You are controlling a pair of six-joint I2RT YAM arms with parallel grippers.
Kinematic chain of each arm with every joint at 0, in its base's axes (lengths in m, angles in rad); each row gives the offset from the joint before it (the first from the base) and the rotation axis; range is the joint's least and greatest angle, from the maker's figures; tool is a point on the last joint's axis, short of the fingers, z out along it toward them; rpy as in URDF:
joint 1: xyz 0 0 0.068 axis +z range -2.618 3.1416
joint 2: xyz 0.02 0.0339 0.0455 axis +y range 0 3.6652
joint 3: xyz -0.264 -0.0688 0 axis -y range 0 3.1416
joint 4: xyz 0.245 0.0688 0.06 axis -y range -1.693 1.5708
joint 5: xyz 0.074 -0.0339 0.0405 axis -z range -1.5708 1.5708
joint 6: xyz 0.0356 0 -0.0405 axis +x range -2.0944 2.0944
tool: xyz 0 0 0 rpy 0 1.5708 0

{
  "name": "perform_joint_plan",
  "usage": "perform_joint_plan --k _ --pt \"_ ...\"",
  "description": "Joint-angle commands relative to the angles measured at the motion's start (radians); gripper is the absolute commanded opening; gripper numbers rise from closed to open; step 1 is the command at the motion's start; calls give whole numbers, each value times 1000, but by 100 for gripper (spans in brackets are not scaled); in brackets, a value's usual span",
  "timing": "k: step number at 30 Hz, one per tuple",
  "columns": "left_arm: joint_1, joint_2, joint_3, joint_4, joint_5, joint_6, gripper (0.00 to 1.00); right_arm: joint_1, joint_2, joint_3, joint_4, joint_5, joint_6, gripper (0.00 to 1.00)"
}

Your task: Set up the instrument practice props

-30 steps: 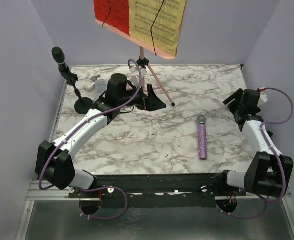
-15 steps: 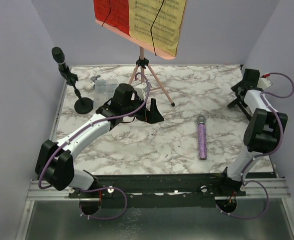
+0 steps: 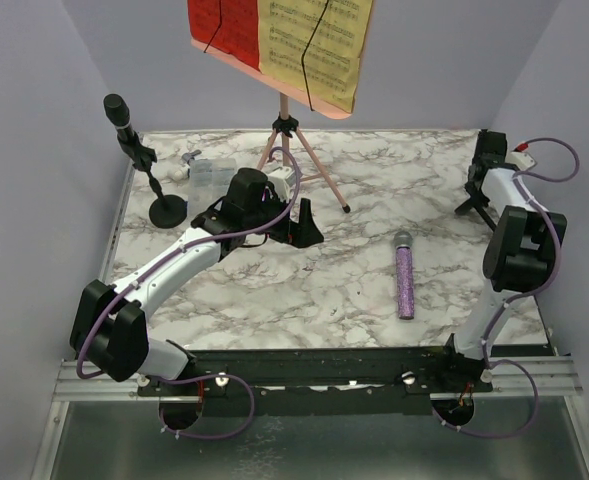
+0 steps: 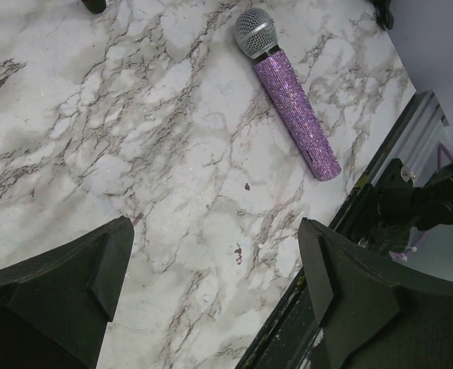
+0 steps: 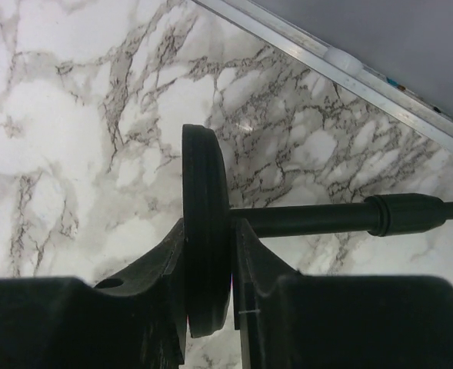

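The pink music rack [image 3: 292,140] stands on its tripod at the back, holding red and yellow music sheets [image 3: 279,40]. A black microphone [image 3: 120,113] sits upright in a round-based mic holder [image 3: 166,209] at the far left. The purple glitter microphone [image 3: 405,275] [image 4: 291,100] lies flat right of centre. My right gripper [image 3: 477,196] [image 5: 208,269] is shut on the disc base of a second mic holder [image 5: 205,223], which lies on its side with its rod [image 5: 326,219] pointing right. My left gripper [image 3: 309,218] [image 4: 218,284] hangs open over bare marble, holding nothing.
A clear plastic box [image 3: 205,176] sits behind the left arm near the tripod legs. The table's right rail [image 5: 341,61] and the wall run close by the right gripper. The table's near edge [image 4: 341,215] lies under the left gripper's right finger.
My right arm swung out to the far right edge and its jaws closed onto the holder's base. The left gripper moved lower over the table, then held still.
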Motion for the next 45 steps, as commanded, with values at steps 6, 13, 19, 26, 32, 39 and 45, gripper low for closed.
perform_joint_plan --k 6,13,19,26,32,39,45 --pt "-1 -21 16 -33 -79 39 96 192 -219 -42 -29 158 -170 0" --pt "15 -77 13 -44 -183 49 96 261 -695 -554 625 -535 -579 0" --pt "127 -167 -7 -12 -205 -33 96 376 -867 -834 960 -1170 -821 1" --pt "282 -375 -202 83 -98 -413 96 636 -858 -929 944 -1407 -872 0" --pt "297 -475 -339 112 -82 -700 99 1012 -831 -963 884 -1142 -1007 0" --pt "300 -334 -327 117 -2 -776 99 1231 -784 -967 956 -947 -1065 0" --pt "299 -315 -352 87 -164 -780 97 1273 -761 -945 950 -894 -1108 0"
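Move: The right hand already grips the mic stand by its round base, bound for a clear spot over the front middle of the table, about 34 cm back, 50 cm left and 5 cm higher. The purple microphone lies some 21 cm back, 25 cm left and 8 cm below that hand. From the empty left hand, the stand's base is roughly 16 cm ahead, 46 cm right and 12 cm lower; the purple microphone is 4 cm back, 29 cm right and 18 cm lower. Keeping its pinch on the round base, the right hand lifts the mic stand and sweeps it about 50 cm left, past the far end of the purple microphone, then increasingly back, rising at first and sinking later, while swinging counter-clockwise by nearly 150 degrees so the pole comes round to point forward. The left hand, fingers still wide open, arcs up and forward and then over to the left and down again, ending some 10 cm left of where it was at much the same height, its fingers swung counter-clockwise and tipped to face the arriving clip end without touching it. ##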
